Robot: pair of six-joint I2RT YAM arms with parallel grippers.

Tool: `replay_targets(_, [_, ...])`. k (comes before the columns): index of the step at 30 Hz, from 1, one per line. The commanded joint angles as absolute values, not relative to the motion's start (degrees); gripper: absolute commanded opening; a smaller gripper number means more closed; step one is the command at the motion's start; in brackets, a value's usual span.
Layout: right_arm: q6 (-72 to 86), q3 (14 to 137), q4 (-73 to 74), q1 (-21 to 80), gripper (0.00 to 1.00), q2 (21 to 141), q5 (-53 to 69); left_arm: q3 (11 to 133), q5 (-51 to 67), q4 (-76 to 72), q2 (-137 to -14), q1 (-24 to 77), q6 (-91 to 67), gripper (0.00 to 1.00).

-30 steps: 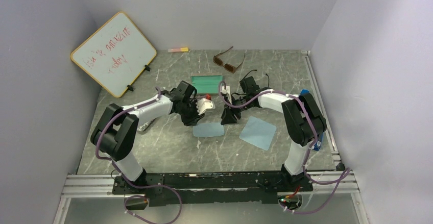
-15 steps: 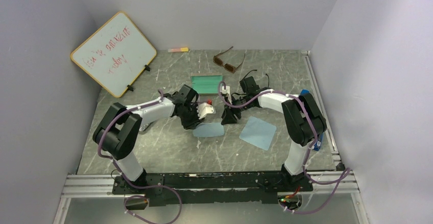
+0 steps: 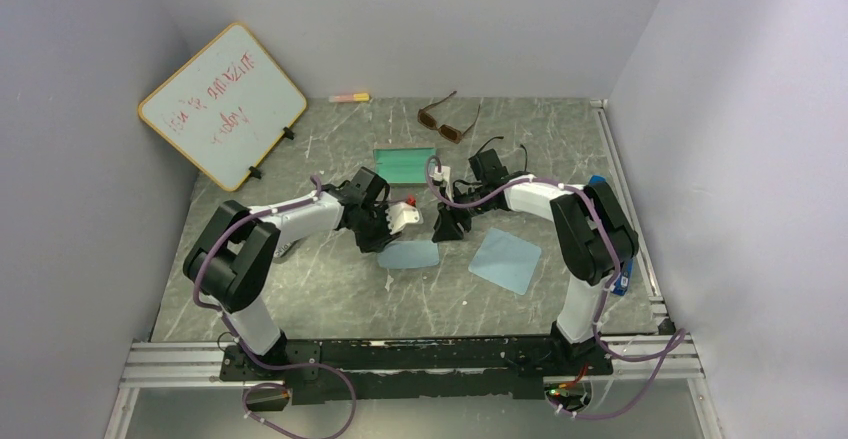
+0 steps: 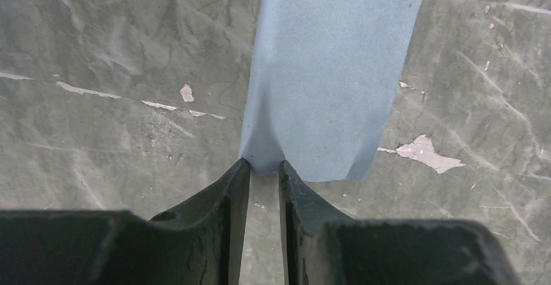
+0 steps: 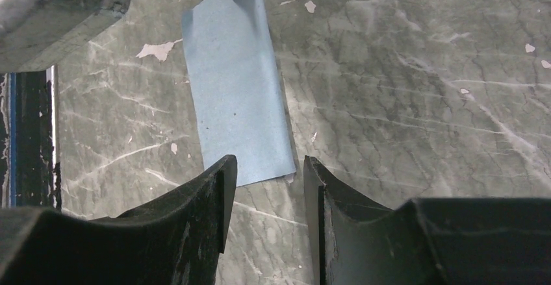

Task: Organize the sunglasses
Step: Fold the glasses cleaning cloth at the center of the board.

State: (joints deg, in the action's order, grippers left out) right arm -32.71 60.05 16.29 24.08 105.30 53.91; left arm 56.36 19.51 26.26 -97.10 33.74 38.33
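Observation:
The brown sunglasses (image 3: 443, 119) lie open at the back of the table, far from both arms. Thin black frame parts, which look like the black sunglasses (image 3: 492, 142), show just behind my right wrist and are mostly hidden. Both grippers are low over one blue cloth (image 3: 410, 254). My left gripper (image 4: 264, 168) is at the cloth's (image 4: 331, 71) back left corner. Its jaws stand narrowly apart, with the corner lying loose between the tips. My right gripper (image 5: 269, 168) is open at the opposite end of the cloth (image 5: 237, 97), with nothing between its fingers.
A second blue cloth (image 3: 506, 259) lies to the right of the first. A green rectangular tray (image 3: 407, 165) is behind the grippers. A whiteboard (image 3: 222, 104) leans at the back left, and a small marker (image 3: 349, 97) lies by the back wall.
My left gripper has drawn back and settled onto the cloth's corner, and its jaws have narrowed. The right gripper has hardly moved.

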Motion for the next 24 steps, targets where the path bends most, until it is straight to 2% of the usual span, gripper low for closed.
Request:
replay_targets(1, [-31.79, 60.91, 14.24, 23.99, 0.46, 105.73, 53.36, 56.45, 19.00, 24.61, -96.94, 34.10, 38.06, 0.29])
replay_targets(3, [-31.78, 60.91, 14.23, 24.00, 0.46, 105.73, 53.15, 56.67, 18.91, 24.76, -97.15, 34.19, 38.06, 0.28])
replay_targets(5, [-31.81, 60.84, 14.24, 23.99, 0.46, 105.75, 52.86, 56.73, 18.78, 24.94, -97.23, 34.19, 38.14, 0.19])
replay_targets(7, [-31.88, 60.86, 14.30, 24.00, 0.46, 105.73, 52.74, 56.78, 18.44, 25.00, -97.18, 34.24, 38.10, 0.06])
replay_targets(24, [-32.77, 61.69, 16.11, 24.08, 0.44, 106.52, 53.00, 57.35, 16.71, 27.09, -94.89, 34.19, 37.32, 0.05])
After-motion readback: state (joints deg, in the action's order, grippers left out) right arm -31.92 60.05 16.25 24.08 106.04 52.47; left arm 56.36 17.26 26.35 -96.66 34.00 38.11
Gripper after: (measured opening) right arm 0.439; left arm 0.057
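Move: The folded cleaning cloth lies flat, its far-left corner already between the left fingertips; its middle is about 6 cm right, 2 cm back and 1 cm below that hand. From the right hand the cloth's middle is some 8 cm left, 3 cm back and 4 cm below. The second blue cloth is about 13 cm right and 4 cm back of the right hand; the green case stands roughly 15 cm ahead and 5 cm right of the left hand. The left fingers close from about a third open to nearly shut, pinching the cloth's far-left corner against each other while that hand stays almost in place, drifting only about half a centimetre with no real wrist turn. The right hand stays poised half open by the cloth's right end, sinking less than 1 cm. ##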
